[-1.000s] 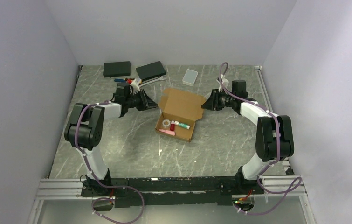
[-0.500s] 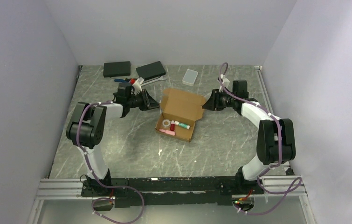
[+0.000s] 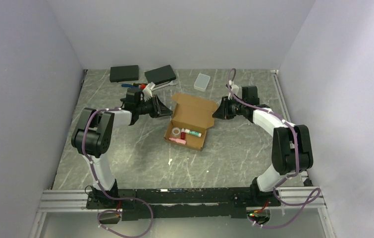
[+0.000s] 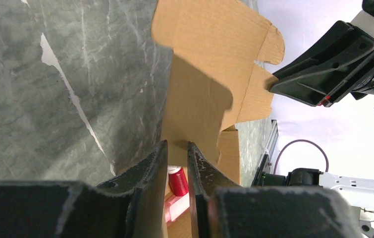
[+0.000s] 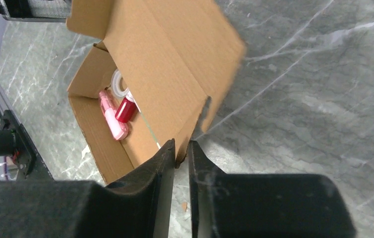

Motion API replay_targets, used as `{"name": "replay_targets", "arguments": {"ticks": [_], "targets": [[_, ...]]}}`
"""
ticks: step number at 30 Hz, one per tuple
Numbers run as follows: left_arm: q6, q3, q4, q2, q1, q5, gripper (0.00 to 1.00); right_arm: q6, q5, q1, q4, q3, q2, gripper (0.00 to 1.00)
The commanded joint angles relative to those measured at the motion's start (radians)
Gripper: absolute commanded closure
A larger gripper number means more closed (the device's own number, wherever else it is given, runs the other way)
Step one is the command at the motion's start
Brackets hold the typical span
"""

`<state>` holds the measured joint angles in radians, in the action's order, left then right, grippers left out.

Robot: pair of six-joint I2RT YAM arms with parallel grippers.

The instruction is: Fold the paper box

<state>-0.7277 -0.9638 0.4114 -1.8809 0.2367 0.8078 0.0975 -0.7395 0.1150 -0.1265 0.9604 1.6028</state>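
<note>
The brown paper box (image 3: 188, 140) sits mid-table with its lid (image 3: 192, 106) raised at the back. Inside lie a tape roll (image 3: 176, 131), a pen (image 3: 193, 133) and a pink item (image 3: 177, 140). My left gripper (image 3: 165, 110) is at the lid's left edge. In the left wrist view its narrow jaws (image 4: 176, 147) close on the lid's side flap (image 4: 194, 114), with a red cap showing behind. My right gripper (image 3: 218, 113) is at the lid's right edge. In the right wrist view its jaws (image 5: 180, 148) pinch a corner of the flap (image 5: 194, 124).
Two flat black boxes (image 3: 124, 73) (image 3: 160, 74) and a translucent white case (image 3: 201, 82) lie along the back. Small tools (image 3: 147, 87) sit behind the left gripper. A white scrap (image 3: 170, 161) lies in front of the box. Walls enclose three sides.
The lid has tipped a little more upright. Both grippers edged toward each other. The right jaws closed further on the flap corner.
</note>
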Motion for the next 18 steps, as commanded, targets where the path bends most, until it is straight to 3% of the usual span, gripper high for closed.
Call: {"name": "replay_targets", "arguments": {"ticks": [1,6,18], "targets": [[-0.010,-0.002,0.053,-0.008,0.009,0.039,0.74,-0.002,0.034,0.013,0.019,0.026,-0.004,0.85],[-0.017,0.008,0.068,-0.009,0.010,0.042,0.74,-0.021,0.082,0.021,0.052,0.023,-0.031,1.00],[-0.017,-0.017,0.038,0.007,0.018,0.025,0.73,-0.125,0.237,0.093,0.158,-0.001,-0.098,1.00]]}}
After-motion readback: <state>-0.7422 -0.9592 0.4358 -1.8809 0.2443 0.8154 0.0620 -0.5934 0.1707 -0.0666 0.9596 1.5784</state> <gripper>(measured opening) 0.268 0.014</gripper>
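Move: The right hand already has the lid's right side flap between its part-open fingertips, the flap's middle about 1 cm to its left, level fore and aft, some 1 cm lower. The lid's middle lies roughly 7 cm left and 3 cm ahead at hand height; the tray's middle is about 10 cm left, 5 cm back and 6 cm down, the glue stick 8 cm left and 4 cm back in it. From the left hand that flap lies some 15 cm right and 2 cm back. The right fingers close fully from part open, pinching the lower end of the lid's right side flap while the hand stays nearly in place. Then the hand eases forward about 1.5 cm, rising slightly at the end, and the wrist turns some 10 degrees so that the fingers point more forward, as the left hand stays at the lid's left edge with its fingers still part open. ##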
